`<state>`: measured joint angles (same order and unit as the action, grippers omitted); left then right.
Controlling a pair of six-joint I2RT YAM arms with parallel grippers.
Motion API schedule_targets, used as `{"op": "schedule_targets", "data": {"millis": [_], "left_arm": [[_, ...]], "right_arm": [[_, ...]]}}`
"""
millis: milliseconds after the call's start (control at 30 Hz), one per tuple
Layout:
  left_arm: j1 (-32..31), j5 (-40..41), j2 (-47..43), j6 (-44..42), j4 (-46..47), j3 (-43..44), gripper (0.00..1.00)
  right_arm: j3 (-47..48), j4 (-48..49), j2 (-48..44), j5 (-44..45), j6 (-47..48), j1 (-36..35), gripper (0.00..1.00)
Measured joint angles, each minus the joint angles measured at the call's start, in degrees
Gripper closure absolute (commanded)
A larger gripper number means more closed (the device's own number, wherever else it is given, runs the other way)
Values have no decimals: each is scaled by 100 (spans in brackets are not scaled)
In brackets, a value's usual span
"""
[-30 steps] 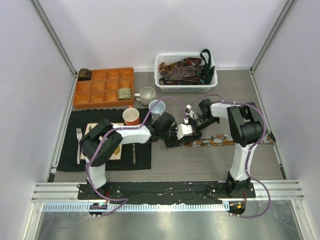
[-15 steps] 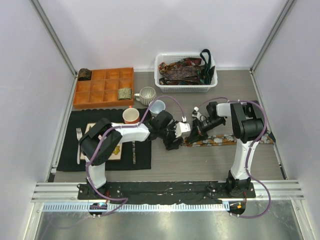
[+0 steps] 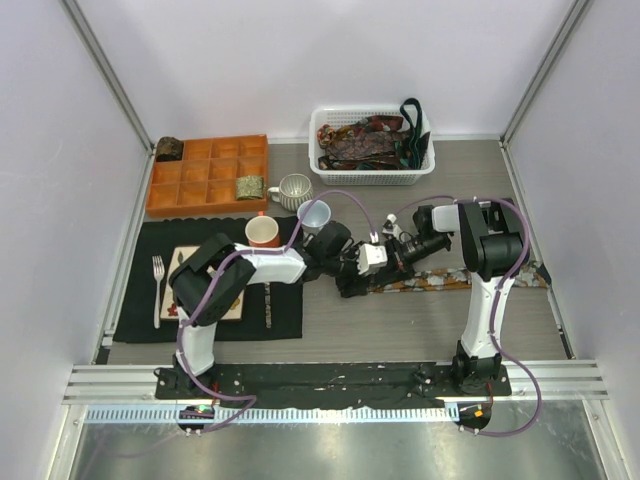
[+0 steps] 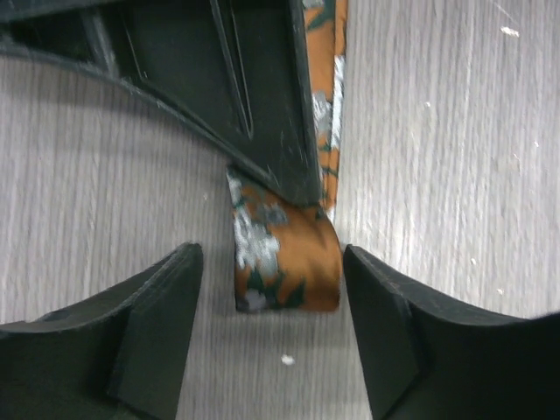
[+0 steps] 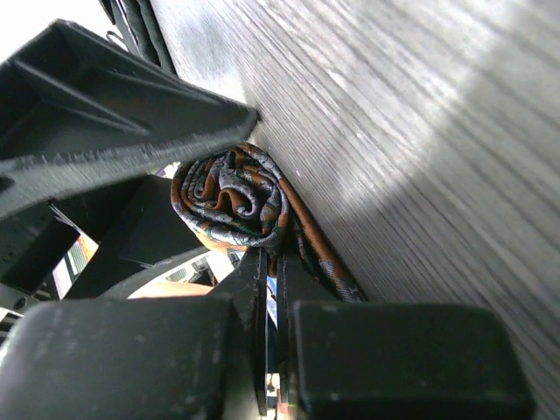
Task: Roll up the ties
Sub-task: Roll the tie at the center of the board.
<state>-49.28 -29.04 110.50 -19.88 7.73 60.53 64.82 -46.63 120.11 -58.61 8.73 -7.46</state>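
Observation:
A rust-orange patterned tie lies stretched across the table, its left end wound into a small coil. My right gripper is shut on the coil's edge, low at the table. In the left wrist view the coil sits between the fingers of my left gripper, which is open with a gap on the left side and the right finger close beside the coil. From above, the left gripper meets the right one at the tie's left end. More ties fill the white basket.
The white basket stands at the back. An orange compartment tray holds two rolled coils. A red mug, a white cup and a ribbed mug stand near the left arm. A black mat carries a plate and fork.
My left gripper has opened and let go of the coil. My right gripper has closed on the coil.

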Motion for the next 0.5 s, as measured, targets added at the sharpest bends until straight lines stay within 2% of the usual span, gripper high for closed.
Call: {"op": "schedule_targets", "data": {"millis": [167, 200, 267, 400, 500], "left_arm": [[-33, 55, 55, -59, 2, 55, 66], [-39, 79, 46, -87, -20, 55, 69], [-46, 136, 4, -129, -87, 50, 74], [-46, 310, -181, -208, -142, -138, 76], [-46, 391, -348, -225, -249, -291, 77]], "right_arm": [[39, 35, 15, -26, -35, -39, 96], [50, 42, 15, -22, -63, -48, 94], [66, 63, 15, -17, -120, -63, 85], [170, 39, 13, 48, -271, -151, 67], [223, 2, -68, 109, -304, -232, 60]]}}
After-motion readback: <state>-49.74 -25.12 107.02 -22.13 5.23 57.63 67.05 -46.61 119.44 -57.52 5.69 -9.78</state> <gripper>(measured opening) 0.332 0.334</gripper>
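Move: Just beyond the left fingertips, about 2 cm to that hand's right and 1 cm below, is the tie's rolled end; it lies some 3 cm to the left of the closed right hand, at about its height. The tie's flat length is centred roughly 20 cm right of the left hand, 1 cm farther out. The glass cup stands about 16 cm ahead of the left hand and 13 cm to its left. Closing from wide open to less than half, the left fingers pinch the rolled end from both sides, then carry it about 2 cm to the left, keeping low. The right hand, shut beside the roll at first, eases left about 1 cm, rising slightly and a little forward as its fingers start to part around the fabric. ##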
